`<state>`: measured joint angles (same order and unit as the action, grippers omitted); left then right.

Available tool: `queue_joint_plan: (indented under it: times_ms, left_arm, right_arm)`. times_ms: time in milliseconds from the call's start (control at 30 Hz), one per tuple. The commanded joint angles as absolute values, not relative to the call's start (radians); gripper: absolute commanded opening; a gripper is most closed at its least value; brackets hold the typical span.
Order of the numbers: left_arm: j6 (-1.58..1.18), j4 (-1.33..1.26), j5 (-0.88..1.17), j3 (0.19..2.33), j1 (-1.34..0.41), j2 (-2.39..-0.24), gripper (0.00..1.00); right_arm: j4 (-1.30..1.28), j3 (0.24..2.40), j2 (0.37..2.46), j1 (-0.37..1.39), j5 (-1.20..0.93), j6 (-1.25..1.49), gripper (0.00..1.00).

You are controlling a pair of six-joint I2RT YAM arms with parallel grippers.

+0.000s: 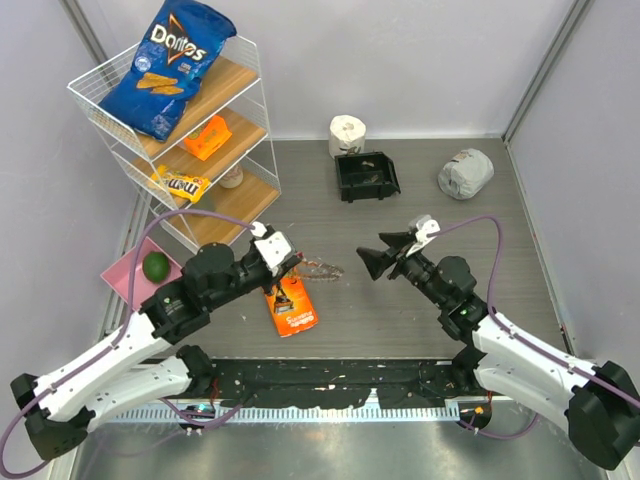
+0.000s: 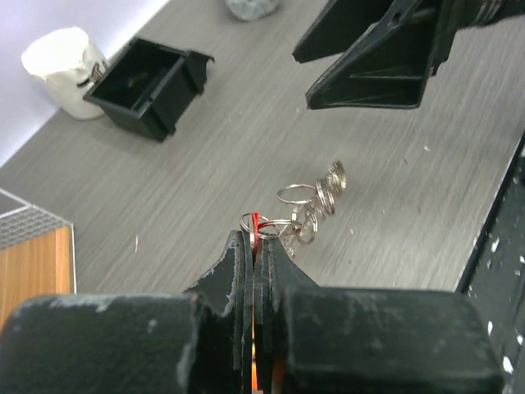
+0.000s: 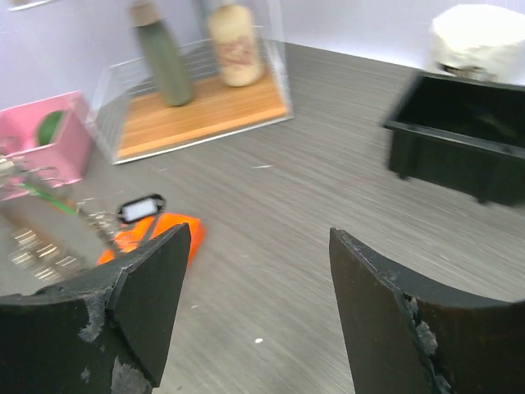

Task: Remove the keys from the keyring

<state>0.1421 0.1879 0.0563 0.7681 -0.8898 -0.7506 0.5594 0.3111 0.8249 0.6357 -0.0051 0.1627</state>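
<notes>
My left gripper [image 2: 258, 238] is shut on a thin red piece [image 2: 255, 223], seemingly the red-headed key, at one end of a bunch of thin silvery rings [image 2: 295, 194] and small silvery keys [image 2: 330, 182]. The bunch [image 1: 320, 268] sticks out to the right of the left gripper [image 1: 290, 262], well above the table. A green key [image 3: 45, 201] and a black tag [image 3: 139, 208] show blurred in the right wrist view. No wide flat keyring shows in any view. My right gripper [image 1: 385, 255] is open and empty, a short way right of the bunch, its jaws wide apart [image 3: 258, 234].
An orange packet [image 1: 291, 305] lies under the left gripper. A black bin [image 1: 366, 176] and a white toilet roll [image 1: 347, 133] stand at the back, with a grey crumpled bag [image 1: 465, 173] to the right. A wire shelf [image 1: 190, 130] and a pink tray [image 1: 128, 272] are on the left.
</notes>
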Motion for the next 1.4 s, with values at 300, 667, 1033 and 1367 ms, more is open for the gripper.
queue_joint_plan:
  times_ms: [300, 667, 1033, 1367]
  left_arm:
    - [0.491, 0.761, 0.386, 1.072, -0.884, -0.801, 0.0]
    - [0.649, 0.81, 0.393, 1.193, -0.884, -0.946, 0.0]
    - [0.652, 0.787, 0.341, 1.218, -0.884, -0.983, 0.0]
    - [0.615, 0.759, 0.295, 1.203, -0.884, -0.965, 0.0]
  right_arm:
    - [0.81, 0.385, 0.936, 0.638, -0.655, 0.228, 0.65]
    - [0.609, 0.63, 0.982, 0.646, -0.83, 0.163, 0.53]
    - [0.44, 0.796, 1.112, 0.661, -0.911, 0.063, 0.43]
    - [0.405, 0.782, 1.13, 0.716, -0.942, 0.011, 0.37]
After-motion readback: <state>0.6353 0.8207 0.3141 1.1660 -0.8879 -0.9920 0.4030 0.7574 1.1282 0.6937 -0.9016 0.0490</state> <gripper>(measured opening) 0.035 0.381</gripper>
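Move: The keyring, which the left fingers already pinch by a red piece, sticks out with its middle about 12 cm to the left of the right hand, 6 cm back and 4 cm higher; from the left hand it is 5 cm to the right, level ahead and 2 cm lower. The orange packet on the table lies some 18 cm left of the right hand, 10 cm back and 19 cm below, with the black tray about 20 cm straight ahead and 17 cm below. The right hand sweeps about 12 cm left and 9 cm back towards the keyring, rising some 10 cm on the way and then easing down about 3, while it turns roughly 55 degrees counter-clockwise and its wide-open fingers narrow to about half that gap, stopping close around the rings beside the left fingertips, though contact can't be made out. The left hand keeps its pinch on the red piece and draws back 5 to 6 cm before creeping 2 cm forward again, rolling its left side up about 30 degrees and turning clockwise some 25, so that the keyring is presented to the right fingers. ##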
